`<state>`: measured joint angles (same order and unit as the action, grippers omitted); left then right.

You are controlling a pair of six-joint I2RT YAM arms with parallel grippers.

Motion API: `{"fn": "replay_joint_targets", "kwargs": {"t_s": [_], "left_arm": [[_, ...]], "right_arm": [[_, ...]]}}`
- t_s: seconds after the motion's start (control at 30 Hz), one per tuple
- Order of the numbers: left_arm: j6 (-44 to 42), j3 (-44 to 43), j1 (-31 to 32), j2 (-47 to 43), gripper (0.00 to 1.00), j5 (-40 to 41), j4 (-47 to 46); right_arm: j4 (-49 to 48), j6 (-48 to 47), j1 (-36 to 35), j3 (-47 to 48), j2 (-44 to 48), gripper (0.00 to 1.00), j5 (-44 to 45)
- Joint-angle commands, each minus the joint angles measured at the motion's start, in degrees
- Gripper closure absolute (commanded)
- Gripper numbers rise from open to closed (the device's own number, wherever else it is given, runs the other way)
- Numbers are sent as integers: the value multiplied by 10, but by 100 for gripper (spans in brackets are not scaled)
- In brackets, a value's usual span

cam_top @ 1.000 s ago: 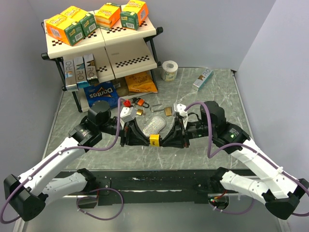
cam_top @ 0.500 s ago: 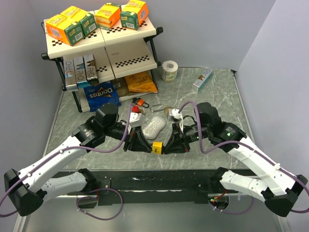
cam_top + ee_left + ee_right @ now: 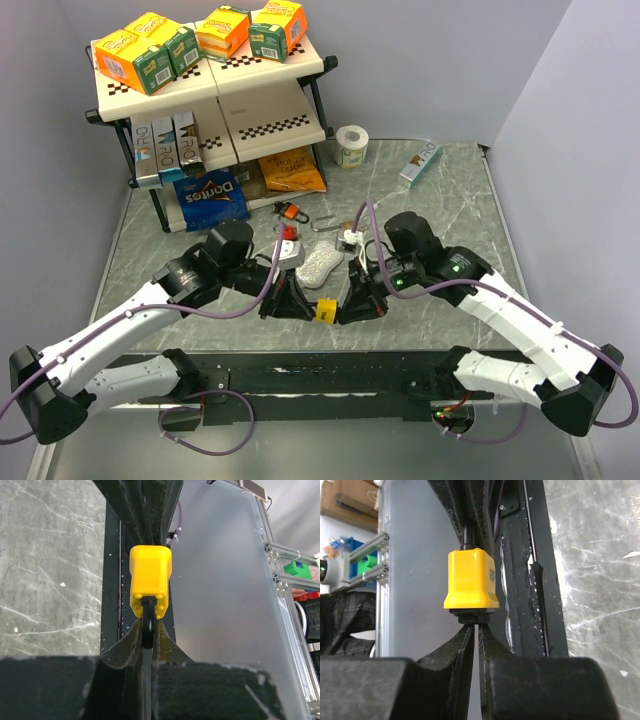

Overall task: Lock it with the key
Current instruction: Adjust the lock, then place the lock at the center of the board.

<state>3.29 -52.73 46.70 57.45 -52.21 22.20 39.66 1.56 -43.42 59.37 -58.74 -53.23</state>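
Observation:
A yellow padlock (image 3: 325, 311) hangs in the air between my two grippers, above the table's near edge. My left gripper (image 3: 300, 304) is shut on its black shackle (image 3: 148, 625), and the yellow body (image 3: 150, 580) sticks out past the fingertips (image 3: 134, 639). From the opposite side my right gripper (image 3: 348, 304) meets the lock's underside. Its jaws are drawn almost together on the black key (image 3: 470, 616) that stands out of the yellow body (image 3: 471, 579). The key's blade is hidden inside the lock.
A two-level shelf rack (image 3: 270, 128) with boxes stands at the back left, with a Doritos bag (image 3: 210, 197) below it. Small padlocks (image 3: 290, 211), a white pouch (image 3: 318, 262), a toilet paper roll (image 3: 351, 146) and a box (image 3: 420, 160) lie on the marble table. A black rail (image 3: 330, 370) runs along the near edge.
Both arms have carried the padlock toward the near edge and lowered it a little. My right gripper's jaws have narrowed onto the key. The left grip on the shackle is unchanged.

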Motion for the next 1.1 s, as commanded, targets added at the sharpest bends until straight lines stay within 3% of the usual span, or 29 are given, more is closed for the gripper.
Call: {"fn": "replay_joint_targets", "kwargs": {"t_s": [0.0, 0.07, 0.1, 0.2, 0.37, 0.5, 0.63, 0.9, 1.07], "left_arm": [[28, 0, -27, 13, 99, -79, -94], [69, 8, -84, 19, 99, -111, -92], [79, 6, -96, 20, 99, -129, -88], [98, -5, -109, 34, 99, -133, -80], [178, -25, -108, 88, 99, -114, -99], [227, -52, -107, 124, 99, -99, -89], [279, -57, -104, 140, 99, -48, -81], [309, -49, -98, 134, 99, -5, -90], [319, -44, -97, 131, 99, -4, -95]], "right_arm": [[-108, -90, 15, 75, 9, 76, 14], [-58, -134, 48, 80, 22, 55, 32], [-25, -172, 57, 78, 41, 39, 37], [1, -246, 64, 67, 82, 22, 84], [6, -312, 32, 89, 79, 5, 173], [-3, -383, -76, 101, 54, 2, 273], [-15, -428, -129, 94, 35, 2, 335], [-49, -461, -165, 49, -4, 2, 412], [-63, -466, -164, 37, -17, 8, 435]]}}
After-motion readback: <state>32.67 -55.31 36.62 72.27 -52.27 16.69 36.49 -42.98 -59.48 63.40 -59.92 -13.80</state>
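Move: The yellow lock hangs between the hands: its black end is at the right fingertips, its middle about 3 cm to their left and 1 cm back and below. The left hand holds it by the black shackle, its middle some 4 cm to that hand's right, 1 cm back and below. From the right hand, the white sponge lies about 22 cm ahead, 3 cm left and 25 cm down; the brass padlock lies about 31 cm ahead, 5 cm right, at that depth. The right fingers come free of the lock's black end and spread wide; that hand arcs forward and up some 6 cm, then down again and on forward around the lock body, rolling about 60 degrees, forward side up. The left keeps its pinch on the shackle, carries the lock about 7 cm forward and slightly down, and rolls some 30 degrees, forward side down, swinging counter-clockwise. ##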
